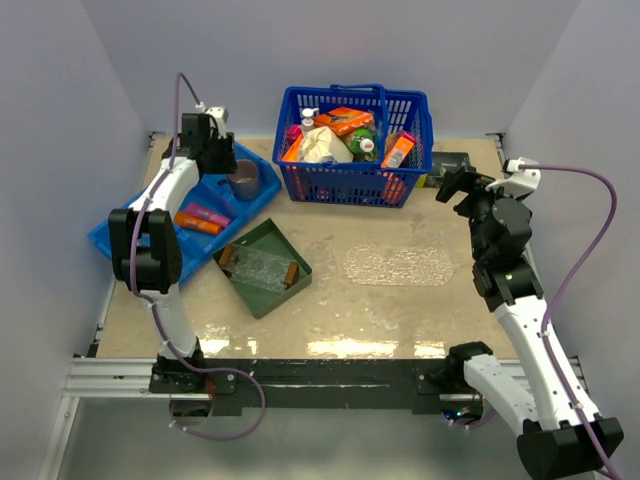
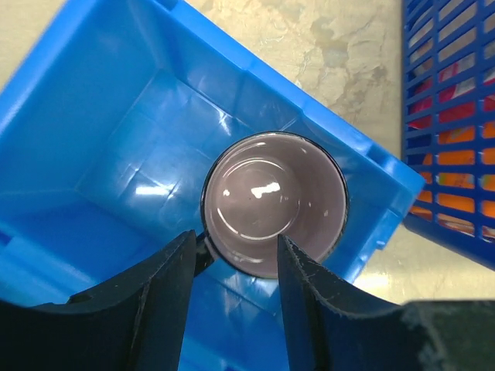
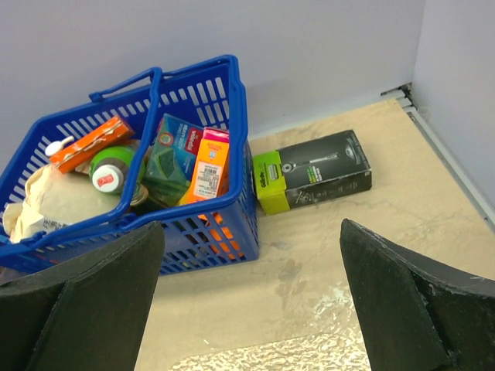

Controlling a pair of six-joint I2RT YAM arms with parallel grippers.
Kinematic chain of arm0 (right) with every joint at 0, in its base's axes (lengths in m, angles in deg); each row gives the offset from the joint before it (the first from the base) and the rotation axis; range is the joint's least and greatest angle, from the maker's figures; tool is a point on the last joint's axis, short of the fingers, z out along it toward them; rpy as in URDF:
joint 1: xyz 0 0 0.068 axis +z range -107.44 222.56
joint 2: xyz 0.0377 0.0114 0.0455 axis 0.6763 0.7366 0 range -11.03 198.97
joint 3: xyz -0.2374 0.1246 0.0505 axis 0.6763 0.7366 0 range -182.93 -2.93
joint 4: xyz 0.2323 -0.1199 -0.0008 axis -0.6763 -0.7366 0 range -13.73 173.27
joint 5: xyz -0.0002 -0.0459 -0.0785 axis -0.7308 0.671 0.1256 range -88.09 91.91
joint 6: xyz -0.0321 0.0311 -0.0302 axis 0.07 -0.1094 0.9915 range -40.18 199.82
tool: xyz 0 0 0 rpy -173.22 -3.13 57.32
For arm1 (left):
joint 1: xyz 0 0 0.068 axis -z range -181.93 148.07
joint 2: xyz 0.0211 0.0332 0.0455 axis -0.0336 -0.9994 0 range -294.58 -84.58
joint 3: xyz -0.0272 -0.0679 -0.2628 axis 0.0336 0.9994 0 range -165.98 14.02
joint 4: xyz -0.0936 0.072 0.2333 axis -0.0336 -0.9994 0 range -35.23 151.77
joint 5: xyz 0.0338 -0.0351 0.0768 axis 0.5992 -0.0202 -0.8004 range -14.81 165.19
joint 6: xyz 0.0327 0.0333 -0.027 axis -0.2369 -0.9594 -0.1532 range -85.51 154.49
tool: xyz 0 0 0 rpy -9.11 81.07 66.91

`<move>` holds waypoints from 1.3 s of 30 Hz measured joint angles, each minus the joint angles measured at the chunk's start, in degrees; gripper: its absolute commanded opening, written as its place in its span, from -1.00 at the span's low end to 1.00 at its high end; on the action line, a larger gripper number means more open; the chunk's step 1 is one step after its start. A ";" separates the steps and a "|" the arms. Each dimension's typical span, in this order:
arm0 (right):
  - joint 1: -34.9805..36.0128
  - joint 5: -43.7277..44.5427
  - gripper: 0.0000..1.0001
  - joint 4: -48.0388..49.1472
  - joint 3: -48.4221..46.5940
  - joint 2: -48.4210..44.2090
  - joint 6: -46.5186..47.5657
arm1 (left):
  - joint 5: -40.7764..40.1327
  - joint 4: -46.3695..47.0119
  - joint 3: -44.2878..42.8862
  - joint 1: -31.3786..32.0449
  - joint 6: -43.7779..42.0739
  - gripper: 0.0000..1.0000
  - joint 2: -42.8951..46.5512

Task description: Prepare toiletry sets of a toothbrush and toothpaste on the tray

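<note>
The clear tray [image 1: 262,268], with a brown handle at each end, lies inside a dark green square tray [image 1: 285,238]. Two toothpaste tubes, orange [image 1: 196,222] and pink [image 1: 208,211], lie in the blue divided bin [image 1: 120,235]. No toothbrush shows in any view. My left gripper [image 1: 222,158] hangs over the bin's far compartment [image 2: 93,116]. Its jaws stand half closed astride the near rim of an empty purple mug [image 2: 271,197]; whether they press on it I cannot tell. My right gripper [image 1: 452,185] is wide open over the table, holding nothing.
A blue basket [image 1: 355,180] full of packaged goods stands at the back centre, close to the bin's right corner [image 2: 456,139]. A black and green box [image 3: 313,170] lies right of the basket. A glossy textured patch [image 1: 398,265] marks the table.
</note>
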 measured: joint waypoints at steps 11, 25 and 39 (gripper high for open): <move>0.00 -1.60 0.96 -1.68 -0.72 1.22 0.00 | -0.11 -1.20 -3.82 0.11 -0.02 -0.09 -7.06; 0.00 -2.73 0.96 -2.40 -1.88 3.23 0.00 | -0.37 -1.38 -5.35 -0.04 -0.15 -1.00 -10.71; 0.00 -5.33 0.95 -4.11 -6.01 11.54 -0.31 | 0.42 -1.49 -2.67 0.00 0.50 -1.00 -7.34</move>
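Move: The grey cup in the blue bin stands about 3 cm ahead of the left hand, 4 cm to its right and 9 cm below. The purple tube is some 6 cm back and 4 cm left of that hand, the orange tube 8 cm back and 7 cm left. From the right hand, the blue basket's middle lies some 20 cm ahead and 25 cm left, the cup about 20 cm ahead and 53 cm left. Left sinks about 6 cm, pinches the cup's left wall, edges up; right eases forward-down towards the basket. ##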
